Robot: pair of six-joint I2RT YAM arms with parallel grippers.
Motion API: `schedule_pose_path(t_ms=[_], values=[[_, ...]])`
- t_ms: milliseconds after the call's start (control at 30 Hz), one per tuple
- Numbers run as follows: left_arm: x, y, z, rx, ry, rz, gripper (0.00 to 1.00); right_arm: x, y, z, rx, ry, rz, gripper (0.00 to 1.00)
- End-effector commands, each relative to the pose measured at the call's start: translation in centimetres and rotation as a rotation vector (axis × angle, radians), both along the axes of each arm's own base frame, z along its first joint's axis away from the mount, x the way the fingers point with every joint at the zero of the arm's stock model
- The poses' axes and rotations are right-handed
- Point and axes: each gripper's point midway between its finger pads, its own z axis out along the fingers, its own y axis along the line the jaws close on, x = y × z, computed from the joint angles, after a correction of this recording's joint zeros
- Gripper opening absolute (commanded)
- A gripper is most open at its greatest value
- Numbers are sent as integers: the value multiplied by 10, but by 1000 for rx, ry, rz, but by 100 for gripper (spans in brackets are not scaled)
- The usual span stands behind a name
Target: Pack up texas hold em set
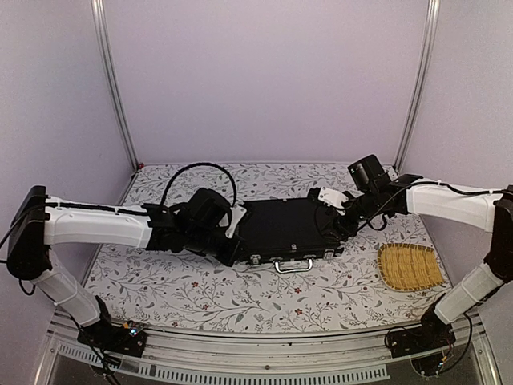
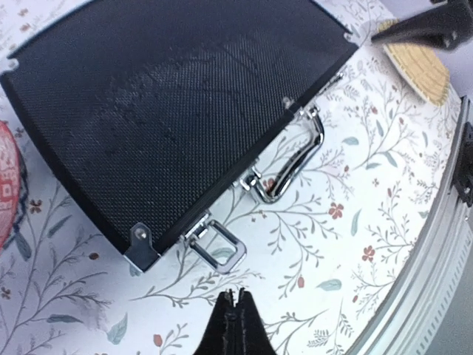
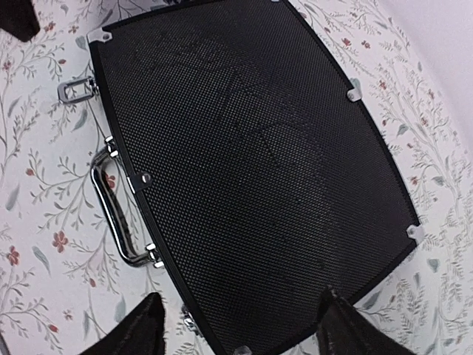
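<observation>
The texas hold em set shows as a closed black briefcase (image 1: 284,228) lying flat mid-table, its silver handle (image 1: 293,265) facing the near edge. In the left wrist view the case (image 2: 170,103) fills the top, and its left latch (image 2: 222,248) hangs flipped outward on the cloth. My left gripper (image 2: 238,294) is shut on nothing, just short of that latch; from above it sits at the case's front left corner (image 1: 231,250). My right gripper (image 3: 240,296) is open, its fingers straddling the right end of the lid (image 3: 251,163), near the case's right edge (image 1: 343,228).
A yellow woven tray (image 1: 410,266) lies right of the case near the right arm. A pink patterned dome (image 2: 6,185) peeks in at the left of the left wrist view. The floral cloth (image 1: 200,297) runs to the table's metal front rail (image 1: 264,353).
</observation>
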Motion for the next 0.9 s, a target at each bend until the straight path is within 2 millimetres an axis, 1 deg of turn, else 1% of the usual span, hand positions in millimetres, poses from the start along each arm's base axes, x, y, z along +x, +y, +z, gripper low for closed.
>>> schedule_pose_path(t_ms=[0, 33, 67, 133, 200, 300, 467, 633, 867], values=[[-21, -7, -16, 13, 36, -70, 0, -1, 17, 8, 178, 138, 74, 58], [-21, -7, -21, 26, 39, -70, 0, 4, 17, 9, 205, 158, 69, 50], [-22, -8, -24, 33, 39, -74, 0, 9, 17, 8, 222, 179, 62, 43], [-21, -9, -28, 40, 34, -72, 0, 16, 16, 3, 241, 220, 43, 34], [-20, -11, -32, 42, 33, -73, 0, 17, 16, -6, 246, 259, 34, 27], [-18, -14, -37, 52, 34, -77, 0, 13, 15, -25, 229, 317, 28, 21], [-18, -15, -47, 76, 42, -84, 0, 6, 12, -53, 197, 388, 14, 20], [-14, -12, -56, 112, 27, -77, 0, 2, 11, -70, 181, 422, 15, 20], [-7, -16, -70, 129, 20, -67, 0, -3, 9, -77, 173, 441, 12, 20]])
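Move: The left latch of the case lies about 4 cm to the left hand's right, 1 cm ahead and 6 cm below; the handle is some 9 cm farther right and 2 cm nearer, and the pink plate 16 cm ahead, 6 cm left. For the right hand, the lid's right front part is 6 cm below, 1 cm ahead and 1 cm left, with the right latch 3 cm back, 3 cm left, 8 cm down. The left hand, fingers kept shut, first eases back a couple of centimetres, then sinks to about 7 cm lower, bringing its tips to the outer end of the left latch. The right hand narrows its fingers from three-quarters to one-fifth open while dropping about 6 cm, tips some 20 degrees steeper, and comes to rest with its fingertips on the lid near the right front. ##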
